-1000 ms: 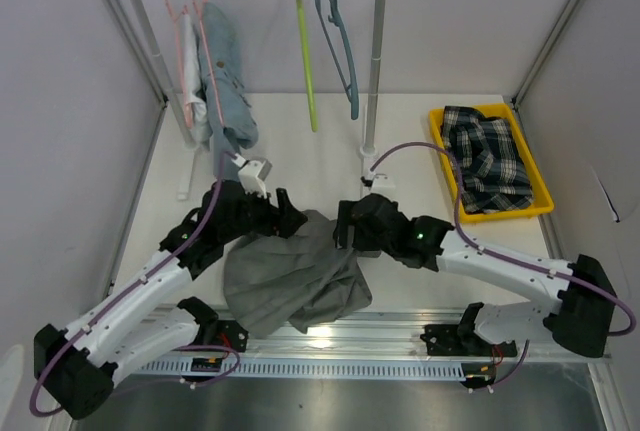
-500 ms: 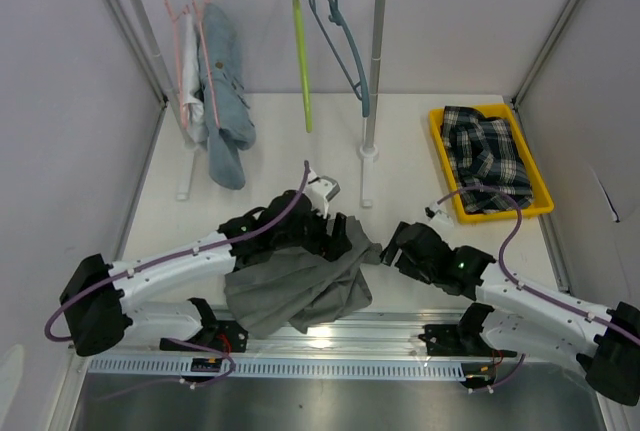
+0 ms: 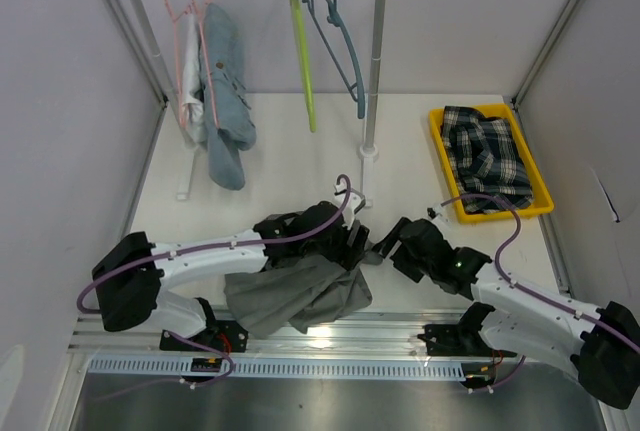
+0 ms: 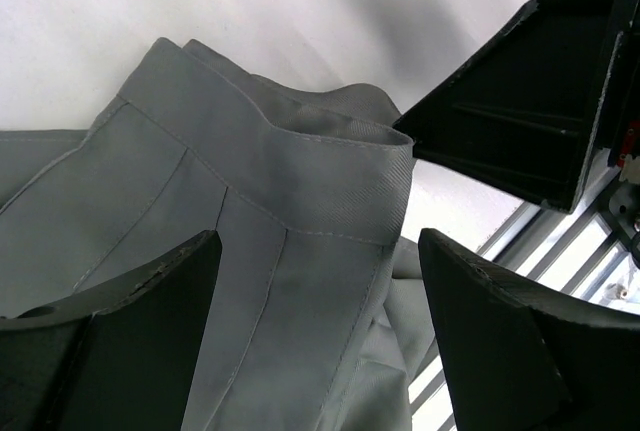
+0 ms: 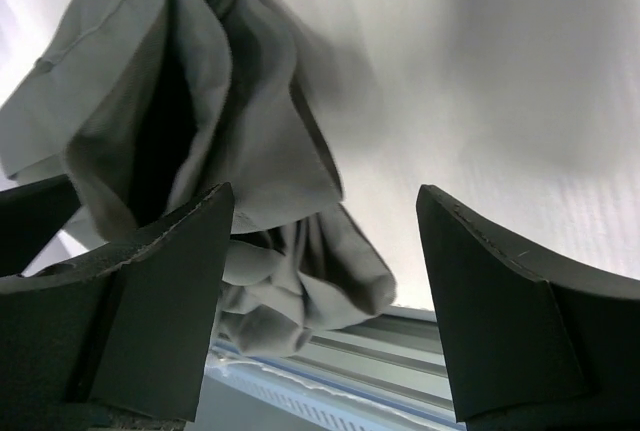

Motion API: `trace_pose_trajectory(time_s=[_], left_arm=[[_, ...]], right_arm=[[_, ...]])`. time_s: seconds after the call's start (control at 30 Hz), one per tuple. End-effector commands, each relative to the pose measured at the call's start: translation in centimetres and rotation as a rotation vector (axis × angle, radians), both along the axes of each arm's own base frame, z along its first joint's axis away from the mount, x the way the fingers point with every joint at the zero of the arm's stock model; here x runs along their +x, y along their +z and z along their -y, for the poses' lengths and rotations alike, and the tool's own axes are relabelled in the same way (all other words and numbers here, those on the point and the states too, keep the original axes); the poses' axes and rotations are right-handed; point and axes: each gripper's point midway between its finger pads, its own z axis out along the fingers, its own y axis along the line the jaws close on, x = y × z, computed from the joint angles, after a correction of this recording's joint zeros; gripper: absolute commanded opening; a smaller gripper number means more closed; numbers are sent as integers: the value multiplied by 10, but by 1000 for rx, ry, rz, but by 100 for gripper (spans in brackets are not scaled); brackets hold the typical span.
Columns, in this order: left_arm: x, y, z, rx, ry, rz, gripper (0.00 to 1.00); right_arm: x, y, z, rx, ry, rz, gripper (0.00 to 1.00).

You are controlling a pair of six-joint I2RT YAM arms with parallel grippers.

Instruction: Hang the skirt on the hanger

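The grey skirt [image 3: 290, 291] lies crumpled on the table near the front rail. My left gripper [image 3: 350, 243] hovers open over its right upper edge. In the left wrist view the stitched waistband [image 4: 300, 181] lies between and just beyond the two fingers [image 4: 120, 341], with nothing gripped. My right gripper [image 3: 386, 243] faces the left one from the right, open. In its view the skirt's folds [image 5: 230, 121] lie next to its left finger [image 5: 130, 301], with part of the skirt between the jaws. An empty green hanger [image 3: 303, 61] and an empty blue hanger [image 3: 342, 46] hang on the rail.
The clothes rack [image 3: 374, 71] stands at the back, with a pink hanger [image 3: 185, 46] carrying a blue garment [image 3: 222, 91]. A yellow tray [image 3: 541, 206] holding a plaid shirt [image 3: 485, 156] sits at the right. The rack's foot [image 3: 366, 151] is just behind the grippers.
My left arm has swung right across the skirt to its right edge. The right arm drew back to the right and low, then edged back towards the skirt, its jaws slightly narrower.
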Motion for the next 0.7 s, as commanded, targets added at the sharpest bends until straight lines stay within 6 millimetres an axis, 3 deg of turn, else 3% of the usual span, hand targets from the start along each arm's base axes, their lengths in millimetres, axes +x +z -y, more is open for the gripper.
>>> trace_pose_trajectory(time_s=[0.0,0.3,0.4,0.5,0.57,0.63,0.67], left_arm=[[11,20,21,-50,-4,61,86],[25,6,18,13,68,81,79],[28,4,15,26,96,88,62],[29,5,14,21,104,93,45],[30,7,12,21,107,97,31],[30,7,11,24,109,99,25],[30,8,11,26,109,101,16]], right_arm=[[10,15,-18,103,-17,33,79],[13,14,-30,149,-20,25,79],[12,9,-36,160,-13,8,79],[10,0,-43,171,-5,-18,72],[10,-3,-48,191,-7,-23,62],[9,-10,-50,185,-4,-43,49],[8,-11,-51,181,0,-44,44]])
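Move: The waistband spot that the left fingers go for is some 3 cm ahead of the left hand, 1 cm to its right and 2 cm below; the skirt body spreads about 8 cm behind that hand and 10 cm to its left. The skirt's waistband end lies roughly 4 cm left of the right hand, 1 cm ahead and 2 cm lower. The rack foot is about 17 cm ahead of the right hand and 6 cm left, near table level. The left hand eases forward about 2 cm while sinking 1–2 cm, then holds low and closes from wide open to nearly shut, pinching the edge of the skirt's waistband between its fingertips. The right hand, still open, slides some 4 cm left towards the waistband end with a roll of about 5 degrees that lifts its left side, then dips roughly 2 cm late on and starts closing around the cloth, its fingers about half open as they straddle it. ##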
